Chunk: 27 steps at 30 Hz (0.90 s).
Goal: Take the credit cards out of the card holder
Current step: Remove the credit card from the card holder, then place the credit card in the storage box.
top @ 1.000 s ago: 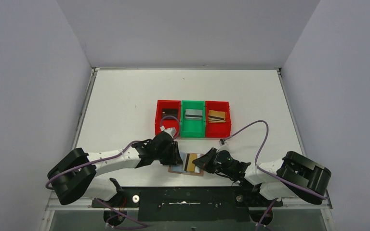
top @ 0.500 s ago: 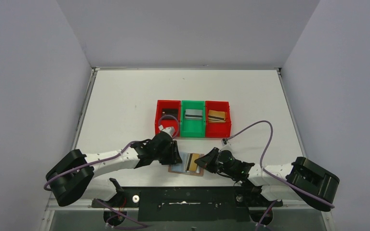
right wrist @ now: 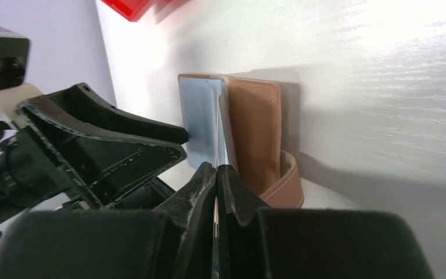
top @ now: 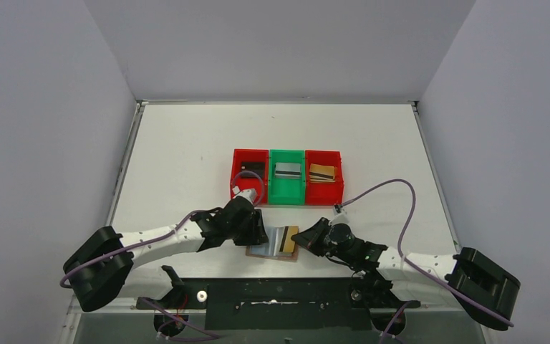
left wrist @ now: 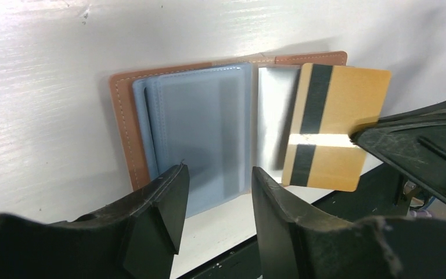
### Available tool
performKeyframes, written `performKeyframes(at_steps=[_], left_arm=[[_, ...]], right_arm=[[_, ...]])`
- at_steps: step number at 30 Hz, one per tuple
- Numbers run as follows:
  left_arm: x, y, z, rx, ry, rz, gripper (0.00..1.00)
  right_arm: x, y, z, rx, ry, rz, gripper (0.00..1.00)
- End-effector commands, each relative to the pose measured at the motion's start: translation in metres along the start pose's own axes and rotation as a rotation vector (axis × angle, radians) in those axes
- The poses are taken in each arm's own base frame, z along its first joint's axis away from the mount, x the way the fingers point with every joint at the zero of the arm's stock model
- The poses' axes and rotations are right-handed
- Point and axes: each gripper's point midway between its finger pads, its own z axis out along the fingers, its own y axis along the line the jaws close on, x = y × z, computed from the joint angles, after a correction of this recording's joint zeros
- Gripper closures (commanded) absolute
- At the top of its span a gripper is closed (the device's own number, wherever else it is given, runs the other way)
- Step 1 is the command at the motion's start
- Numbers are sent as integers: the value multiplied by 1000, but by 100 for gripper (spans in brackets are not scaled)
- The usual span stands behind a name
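Note:
The card holder [top: 268, 249] lies open near the table's front edge, tan-brown leather with grey-blue pockets [left wrist: 197, 122]. A gold-tan credit card [left wrist: 337, 128] with a black stripe sticks out past its right side. My right gripper [top: 305, 239] is shut on that card's right edge, and in the right wrist view the card shows only as a thin edge between the shut jaws [right wrist: 216, 170]. My left gripper [left wrist: 218, 174] presses its open fingertips on the holder's left half, nothing between its fingers. Other credit cards lie in the bins.
Three joined bins stand behind the holder: a red one [top: 238, 176] with a black card, a green one [top: 287, 192] with a silver-grey card, and a red one [top: 339, 178] with a gold card. The dark front rail runs just below the holder.
My left jaws have shifted slightly left with the holder. The right arm's rear links have swung out to the right while its gripper stayed shut on the gold card.

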Motion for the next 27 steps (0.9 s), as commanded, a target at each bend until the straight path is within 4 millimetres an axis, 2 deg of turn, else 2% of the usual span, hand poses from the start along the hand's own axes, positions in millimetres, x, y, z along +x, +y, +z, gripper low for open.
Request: performKeyframes(at_steps=[1, 8, 15, 23, 25, 27], left_arm=[[-14, -6, -10, -1, -38, 23, 55], [-27, -15, -18, 19, -77, 22, 48], [-37, -12, -27, 11, -102, 11, 44], [-68, 19, -48, -55, -169, -9, 37], [-85, 19, -60, -47, -214, -24, 35], [-97, 29, -71, -64, -251, -39, 30]], right_arm=[[-17, 23, -5, -77, -75, -2, 100], [-23, 27, -8, -81, -94, -7, 100], [-22, 32, -8, -90, -87, -14, 100], [-31, 43, -7, -75, -109, -85, 100], [-35, 49, -8, -79, -118, -115, 100], [-39, 55, -10, -80, -132, -139, 100]])
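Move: The gold card is already out of its pocket and pinched by the right fingers, its middle about 2 cm left of them and 1 cm lower. The red compartment with the gold stack lies some 20 cm ahead and 10 cm right of this hand, about 4 cm lower; the green compartment 21 cm ahead, 3 cm left. The open card holder's middle is 8 cm left, 1 cm back, 4 cm below. From the left hand that red compartment is about 20 cm ahead, 21 cm right, slightly lower. The gold card, still pinched along its right long edge, is lifted about 2.5 cm in all off the card holder by the right hand, quick at first, then sagging slightly and rising again, with a small reach forward. The left hand leaves the card holder slowly, then faster: left, forward and up, about 8 cm altogether, its fingers opening wider. ##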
